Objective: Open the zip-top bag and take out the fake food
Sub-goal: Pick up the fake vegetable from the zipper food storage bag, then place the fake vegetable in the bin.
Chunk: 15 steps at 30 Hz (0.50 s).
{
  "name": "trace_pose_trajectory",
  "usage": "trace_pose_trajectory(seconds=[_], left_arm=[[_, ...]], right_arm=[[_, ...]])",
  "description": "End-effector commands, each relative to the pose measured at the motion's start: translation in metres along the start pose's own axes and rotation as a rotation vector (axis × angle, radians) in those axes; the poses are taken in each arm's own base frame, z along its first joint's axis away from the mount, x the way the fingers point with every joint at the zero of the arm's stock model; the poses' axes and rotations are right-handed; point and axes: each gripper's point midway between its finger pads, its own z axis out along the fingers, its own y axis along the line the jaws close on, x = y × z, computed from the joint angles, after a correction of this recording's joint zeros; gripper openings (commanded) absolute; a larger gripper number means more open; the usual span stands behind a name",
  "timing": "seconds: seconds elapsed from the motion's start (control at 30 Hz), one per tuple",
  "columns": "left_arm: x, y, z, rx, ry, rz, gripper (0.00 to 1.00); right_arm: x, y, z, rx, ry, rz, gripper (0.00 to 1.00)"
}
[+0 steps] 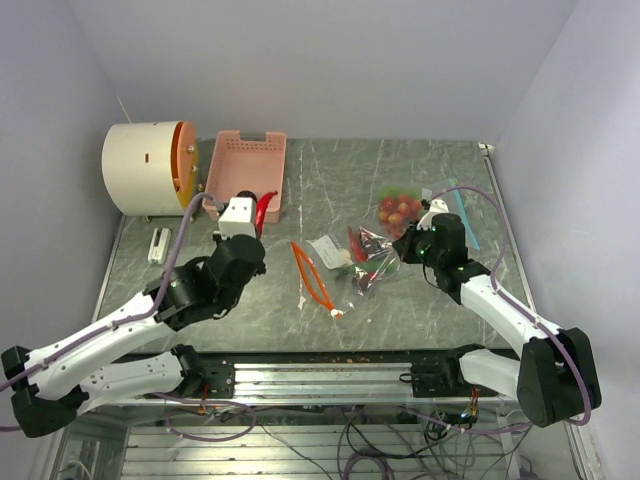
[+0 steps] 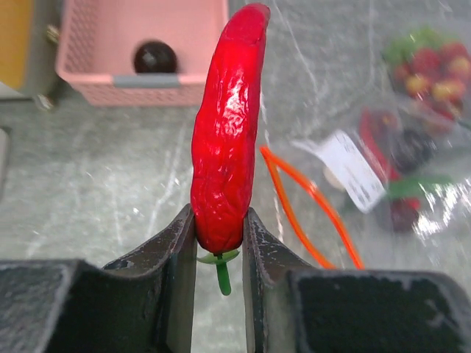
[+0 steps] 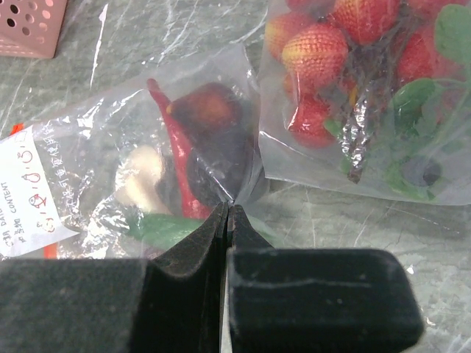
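My left gripper [image 2: 219, 220] is shut on the stem end of a red toy chili pepper [image 2: 224, 147], a piece of the fake food, and holds it upright above the table. From above, that gripper [image 1: 250, 202] and pepper [image 1: 264, 211] hang just in front of the pink basket. The clear zip-top bag [image 3: 184, 140] lies mid-table [image 1: 365, 262], with a red pepper, a dark purple piece, a cream piece and a green leaf inside. My right gripper [image 3: 228, 209] is shut on a pinch of the bag's plastic at its right edge [image 1: 405, 246].
A second clear bag of toy strawberries [image 3: 353, 66] lies right of the first [image 1: 400, 208]. The pink slotted basket [image 2: 88, 44] at the back left [image 1: 245, 170] holds a dark round piece [image 2: 154, 56]. An orange loop [image 1: 312, 275] lies mid-table. A white drum [image 1: 150, 168] stands far left.
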Motion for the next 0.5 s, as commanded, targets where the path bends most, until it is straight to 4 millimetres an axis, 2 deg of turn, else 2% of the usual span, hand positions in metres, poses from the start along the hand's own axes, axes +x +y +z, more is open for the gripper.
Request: trace_pose_trajectory(seconds=[0.0, 0.07, 0.13, 0.23, 0.37, 0.4, 0.43, 0.47], left_arm=[[-0.049, 0.018, 0.022, -0.187, -0.142, 0.064, 0.07], [-0.058, 0.026, 0.05, -0.24, -0.147, 0.07, 0.07], [-0.064, 0.036, 0.087, -0.257, -0.156, 0.027, 0.07], [-0.061, 0.058, 0.139, -0.289, -0.133, -0.018, 0.07], [-0.073, 0.069, 0.194, -0.304, -0.147, -0.024, 0.07], [-0.07, 0.073, 0.21, -0.319, -0.129, -0.015, 0.07], [-0.078, 0.078, 0.217, -0.328, -0.141, -0.024, 0.07], [-0.075, 0.086, 0.232, -0.344, -0.125, -0.021, 0.07]], right_arm=[[-0.014, 0.004, 0.002, -0.018, -0.035, -0.007, 0.0], [-0.014, 0.004, 0.002, -0.017, -0.037, -0.009, 0.0], [-0.015, 0.004, 0.002, -0.016, -0.04, -0.009, 0.0], [-0.014, 0.003, 0.002, -0.012, -0.037, -0.013, 0.0], [-0.011, 0.001, 0.003, -0.007, -0.035, -0.012, 0.0], [-0.011, 0.001, 0.003, -0.005, -0.034, -0.012, 0.0], [-0.01, 0.0, 0.003, -0.004, -0.033, -0.013, 0.0], [-0.01, 0.0, 0.003, -0.001, -0.034, -0.013, 0.0]])
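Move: The pink basket's middle lies about 27 cm ahead of my left hand, 3 cm to its left and some 20 cm below. The dark ball in its near end is roughly 21 cm ahead, 2 cm left and 21 cm below. The white drum stands some 22 cm left of the basket's middle, level with it. For my right hand, the basket is about 17 cm ahead, 37 cm left and a little lower. With the red pepper still pinched by its stem end, I swing my left hand forward about 20 cm, drifting some 6 cm left, over the near rim of the pink basket. I rise a touch at first, then sink to finish about 7 cm lower, turning the wrist roughly 20 degrees counter-clockwise with fingers keeping their hold. ##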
